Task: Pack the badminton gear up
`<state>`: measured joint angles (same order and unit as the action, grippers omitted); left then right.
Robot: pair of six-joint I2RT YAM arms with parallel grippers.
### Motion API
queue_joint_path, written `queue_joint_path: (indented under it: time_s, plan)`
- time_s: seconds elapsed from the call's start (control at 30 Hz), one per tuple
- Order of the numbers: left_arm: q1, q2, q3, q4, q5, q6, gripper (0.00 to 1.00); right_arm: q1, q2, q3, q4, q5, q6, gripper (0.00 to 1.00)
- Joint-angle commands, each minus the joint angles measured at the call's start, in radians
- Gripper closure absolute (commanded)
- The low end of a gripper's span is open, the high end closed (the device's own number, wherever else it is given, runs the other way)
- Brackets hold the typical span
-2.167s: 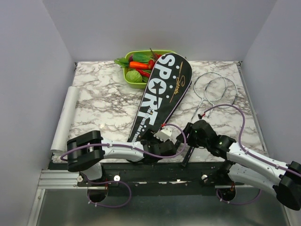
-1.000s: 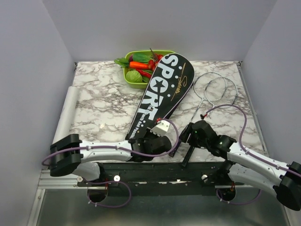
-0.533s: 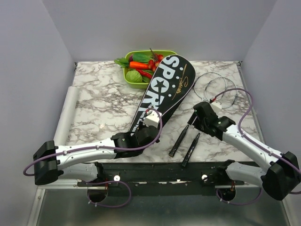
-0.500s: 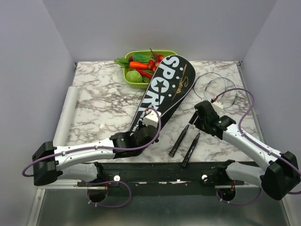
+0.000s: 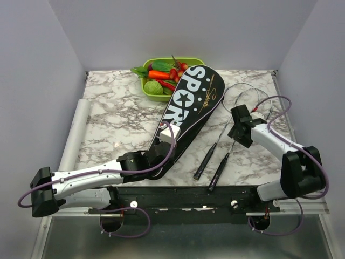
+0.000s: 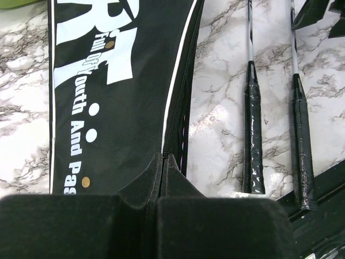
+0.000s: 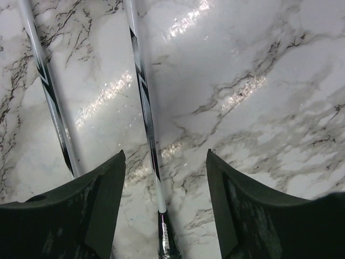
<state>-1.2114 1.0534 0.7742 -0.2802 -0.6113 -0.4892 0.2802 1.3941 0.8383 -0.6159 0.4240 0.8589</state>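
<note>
The long black bag (image 5: 190, 102) lettered "SPORT" lies slantwise across the table, its narrow end nearest me. My left gripper (image 5: 166, 152) is shut at that end, fingertips (image 6: 161, 167) pinched on the zipper seam along the bag (image 6: 118, 81), where pink lining shows. Two silver rackets (image 5: 248, 100) lie to the right of the bag, their black handles (image 5: 204, 161) pointing toward me. My right gripper (image 5: 236, 129) hovers open over the shafts. In the right wrist view one racket shaft (image 7: 144, 102) runs between the open gripper (image 7: 165, 152); the other shaft (image 7: 48, 91) lies just left of it.
A green tray (image 5: 190, 60) of toy vegetables stands at the back, touching the bag's wide end. A white roll (image 5: 75, 135) lies along the table's left edge. The black rail (image 5: 183, 195) marks the front edge, close to the handle ends.
My right gripper has moved from the racket handles out to the shafts near the heads. My left gripper has moved up, pinching the bag, whose wide end swung slightly right.
</note>
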Motion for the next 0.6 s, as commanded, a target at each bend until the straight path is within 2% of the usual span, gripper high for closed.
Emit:
queue_joint_path:
  time_s: [0.0,0.17,0.37,0.47,0.5,0.57]
  plan:
    - [0.009,-0.038,-0.013,0.033,0.028,0.009,1.00,-0.018,0.078,0.056,0.005,-0.013,-0.026,0.32]
    - [0.016,-0.055,-0.026,0.041,0.045,0.006,1.00,-0.022,0.172,0.068,0.031,-0.053,-0.024,0.36]
    - [0.019,-0.084,-0.044,0.052,0.062,0.005,1.00,-0.024,0.226,0.073,0.053,-0.071,-0.027,0.45]
    - [0.019,-0.092,-0.050,0.052,0.064,0.004,1.00,-0.026,0.224,0.068,0.061,-0.076,-0.041,0.80]
    - [0.021,-0.092,-0.050,0.049,0.062,0.003,1.00,-0.027,0.226,0.068,0.065,-0.076,-0.050,0.99]
    - [0.021,-0.089,-0.049,0.041,0.062,0.001,1.00,-0.026,0.224,0.068,0.064,-0.076,-0.057,1.00]
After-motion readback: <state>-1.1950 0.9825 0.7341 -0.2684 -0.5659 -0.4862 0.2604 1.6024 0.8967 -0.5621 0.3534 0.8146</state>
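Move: The right hand, open, hangs over the thin shaft of the right-hand racket, a few centimetres above its black grip; that spot lies about 4 cm below, 1 cm ahead and 1 cm left. The left racket's black grip has its middle about 15 cm left and 11 cm back, and the sport bag's middle lies some 26 cm left and 12 cm ahead. From the left hand the shaft spot is roughly 36 cm right, 12 cm ahead and 15 cm below. The right hand sinks about 4 cm onto the right racket's shaft, easing a centimetre or so forward and slightly left while the wrist tips some 7 degrees so that the fingers point more steeply down. Once down it stops sinking and shuts its wide-open fingers almost fully, pinching the thin shaft between the pads just ahead of the black grip. ##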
